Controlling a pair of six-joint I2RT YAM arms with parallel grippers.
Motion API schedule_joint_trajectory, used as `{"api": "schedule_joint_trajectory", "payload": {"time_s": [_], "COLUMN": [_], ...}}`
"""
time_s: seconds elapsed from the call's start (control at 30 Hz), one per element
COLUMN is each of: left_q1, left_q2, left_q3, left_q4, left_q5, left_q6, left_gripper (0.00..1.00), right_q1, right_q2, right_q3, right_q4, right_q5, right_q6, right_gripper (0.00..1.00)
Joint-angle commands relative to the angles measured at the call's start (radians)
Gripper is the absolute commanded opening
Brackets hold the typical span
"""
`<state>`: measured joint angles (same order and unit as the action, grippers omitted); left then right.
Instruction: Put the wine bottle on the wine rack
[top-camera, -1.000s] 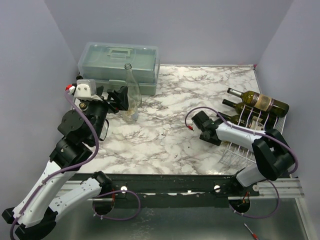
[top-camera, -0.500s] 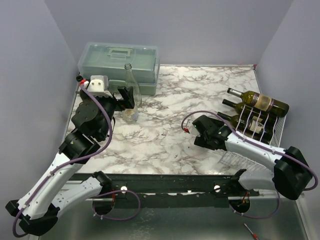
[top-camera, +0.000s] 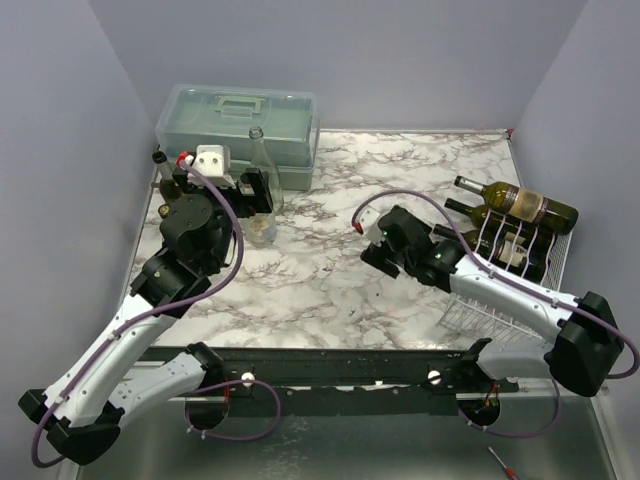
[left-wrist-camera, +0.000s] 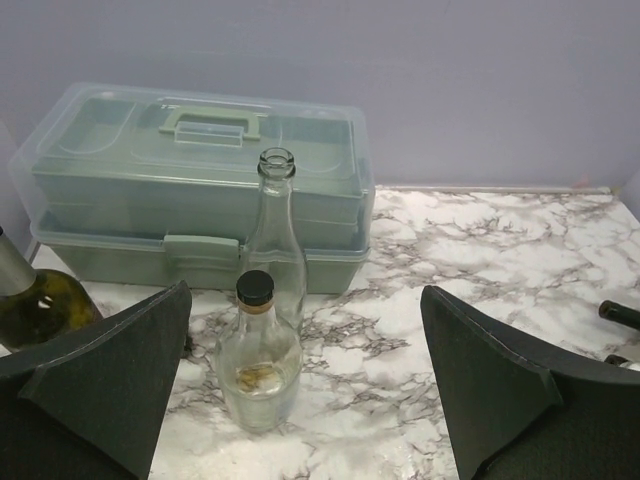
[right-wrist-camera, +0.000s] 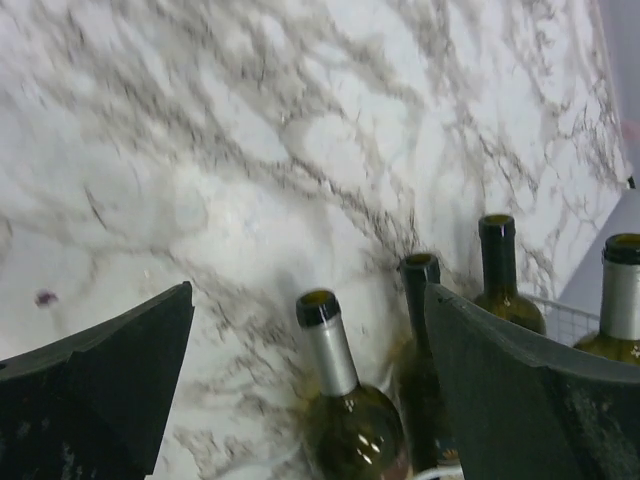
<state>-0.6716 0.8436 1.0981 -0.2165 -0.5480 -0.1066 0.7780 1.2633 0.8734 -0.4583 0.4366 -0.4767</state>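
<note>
The white wire wine rack (top-camera: 468, 306) stands at the right edge and holds several dark wine bottles (top-camera: 520, 204) lying with their necks to the left. My right gripper (top-camera: 378, 243) hangs open just left of those necks and grips nothing. In its wrist view a silver-foiled neck (right-wrist-camera: 328, 350) shows between the fingers (right-wrist-camera: 120, 370). My left gripper (top-camera: 257, 194) is open at the back left, facing a small clear capped bottle (left-wrist-camera: 258, 350) and a tall clear bottle (left-wrist-camera: 275, 235). A green wine bottle (left-wrist-camera: 35, 300) stands left of them, half hidden by the arm (top-camera: 164, 176).
A translucent grey-green toolbox (top-camera: 238, 125) sits at the back left, right behind the clear bottles. Walls close in on the left, back and right. The rack's grid (right-wrist-camera: 558, 312) shows at the right of the right wrist view.
My right gripper opened and drew back leftward from the bottle necks at the rack. My left arm swung forward and right, closer to the clear bottles.
</note>
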Motion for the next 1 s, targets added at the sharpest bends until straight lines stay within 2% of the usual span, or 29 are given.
{"api": "schedule_joint_trajectory", "payload": {"time_s": [0.0, 0.1, 0.33, 0.47, 0.63, 0.83, 0.97], "left_q1": [0.016, 0.021, 0.042, 0.075, 0.200, 0.372, 0.507], "left_q2": [0.023, 0.051, 0.096, 0.143, 0.266, 0.420, 0.521], "left_q3": [-0.015, -0.001, 0.018, 0.049, 0.227, 0.426, 0.530], "left_q4": [0.026, 0.019, 0.004, -0.017, -0.191, -0.363, -0.469], "left_q5": [-0.045, -0.054, -0.064, -0.151, -0.261, -0.275, -0.231], "left_q6": [0.027, 0.031, 0.037, 0.045, -0.027, -0.124, -0.200], "left_gripper": [0.99, 0.99, 0.99, 0.99, 0.99, 0.99, 0.99], "right_q1": [0.007, 0.007, 0.007, 0.007, 0.007, 0.007, 0.007], "right_q2": [0.023, 0.065, 0.160, 0.161, 0.141, 0.023, -0.055], "right_q3": [0.055, 0.085, 0.158, 0.218, 0.258, 0.187, 0.153], "right_q4": [0.250, 0.355, 0.385, 0.288, 0.185, 0.202, 0.201], "right_q5": [-0.089, -0.123, -0.160, -0.181, -0.189, -0.263, -0.315], "right_q6": [0.212, 0.346, 0.547, 0.656, 0.662, 0.635, 0.615], "right_gripper": [1.00, 1.00, 1.00, 1.00, 1.00, 1.00, 1.00]}}
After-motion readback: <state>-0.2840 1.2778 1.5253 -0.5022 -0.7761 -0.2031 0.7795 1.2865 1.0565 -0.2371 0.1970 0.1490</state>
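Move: The wine bottle still standing in the far left corner is my left hand's aim: about 17 cm ahead, 19 cm to the left and 25 cm below it. The small clear bottle is roughly 8 cm ahead of that hand and 2 cm left, the tall clear bottle 15 cm ahead and 1 cm left, both well below. From my right hand the wine bottle is about 51 cm left and 17 cm ahead; the wine rack lies some 23 cm right, level with it and lower. I ease my open left hand forward and down, then swing it quickly left and on forward, lifting slightly, about 13 cm left in all, turning it some 35 degrees counter-clockwise and tipping it down towards the wine bottle. Meanwhile I draw my empty, open right hand left and up away from the wine rack, rolling its left side up nearly 50 degrees; its short forward reach mostly comes back. ##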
